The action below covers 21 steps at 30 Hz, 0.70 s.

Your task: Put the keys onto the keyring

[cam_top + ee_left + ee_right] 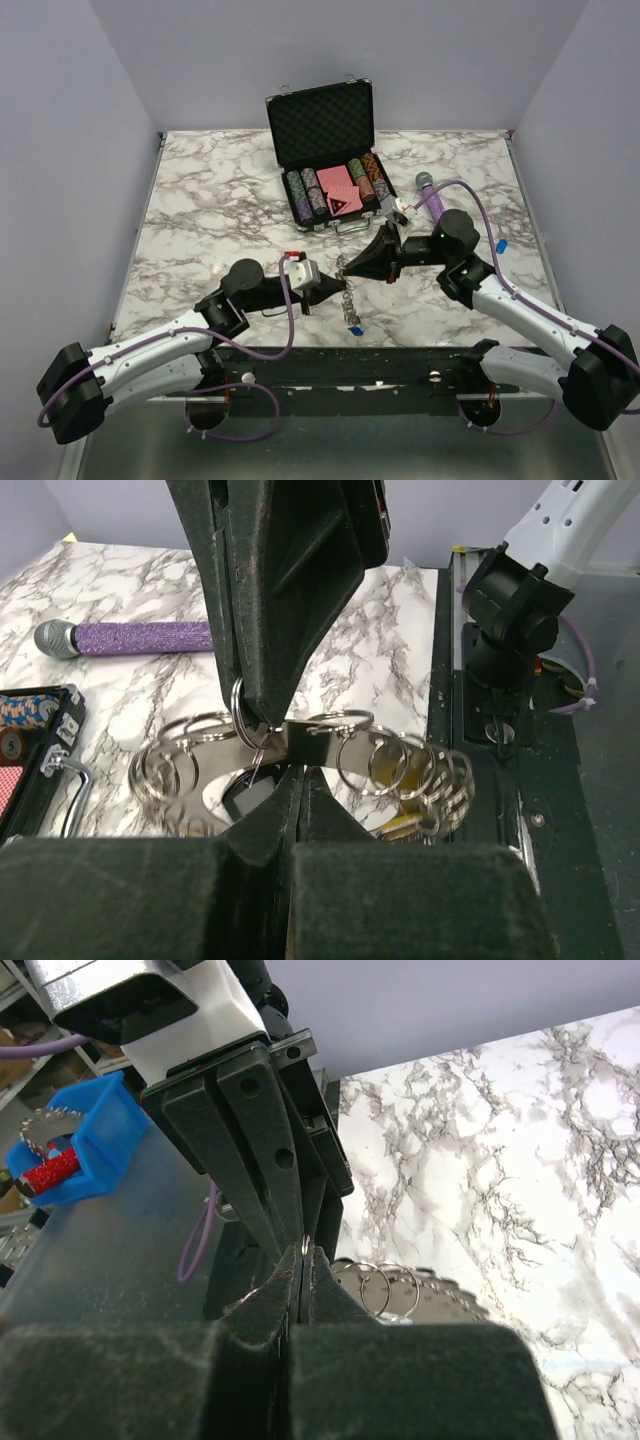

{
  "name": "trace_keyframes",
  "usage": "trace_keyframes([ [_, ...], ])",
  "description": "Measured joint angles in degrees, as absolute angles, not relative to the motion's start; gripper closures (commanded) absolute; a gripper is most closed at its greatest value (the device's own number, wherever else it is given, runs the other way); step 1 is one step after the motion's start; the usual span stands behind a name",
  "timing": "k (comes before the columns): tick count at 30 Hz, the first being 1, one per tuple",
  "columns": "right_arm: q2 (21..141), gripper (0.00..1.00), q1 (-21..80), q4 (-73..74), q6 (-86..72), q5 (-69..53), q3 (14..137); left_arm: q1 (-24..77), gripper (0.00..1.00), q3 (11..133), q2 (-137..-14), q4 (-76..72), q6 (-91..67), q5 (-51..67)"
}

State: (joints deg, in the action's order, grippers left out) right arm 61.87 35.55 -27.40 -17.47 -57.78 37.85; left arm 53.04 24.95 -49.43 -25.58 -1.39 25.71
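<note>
The keyring (346, 292) hangs well above the marble table near its front edge, between both grippers. In the left wrist view it is a flat silver plate (320, 742) fringed with several small split rings. My left gripper (298, 772) is shut on the plate's lower edge. My right gripper (303, 1252) comes from the opposite side and is shut on one thin small ring; its black fingers (270, 600) fill the top of the left wrist view. Yellow key heads (402, 826) hang at the ring's right side. A blue key (354, 328) dangles at the bottom of the chain.
An open black chip case (325, 150) with chips and cards stands behind the grippers; its handle (75, 795) is close to the ring. A purple microphone (432, 195) lies to the case's right. A blue holder (75, 1145) sits off the table.
</note>
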Motion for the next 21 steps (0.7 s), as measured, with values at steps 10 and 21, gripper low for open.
trace_keyframes([
  [10,61.8,1.00,35.6,-27.4,-16.0,-59.3,37.4,53.3,0.67,23.9,-41.7,-23.3,-1.1,25.3],
  [21,62.0,1.00,35.6,-27.5,-10.1,-67.2,37.4,53.3,0.64,22.6,-34.0,-20.9,0.2,25.3],
])
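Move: The large grey keyring hangs at the left fingertips, its middle about 4 cm below the left hand and 1 cm back and right. The right hand holds the black tag's small ring; from that hand the keyring's middle is roughly 4 cm back and 6 cm down. From the left hand, the black tag is some 3 cm ahead, 1 cm right and 2 cm lower; the chip case is about 20 cm straight ahead and 18 cm below. The shut left fingers come away from the keyring's upper rim, opening about a third as the hand goes up some 5 cm, left and a little back, tips lifting about 10 degrees, then sinks about 1.5 cm, open and easing back to the right. The right fingers keep their pinch on the tag's small ring and draw it back some 2 cm, turning about 10 degrees counter-clockwise. ##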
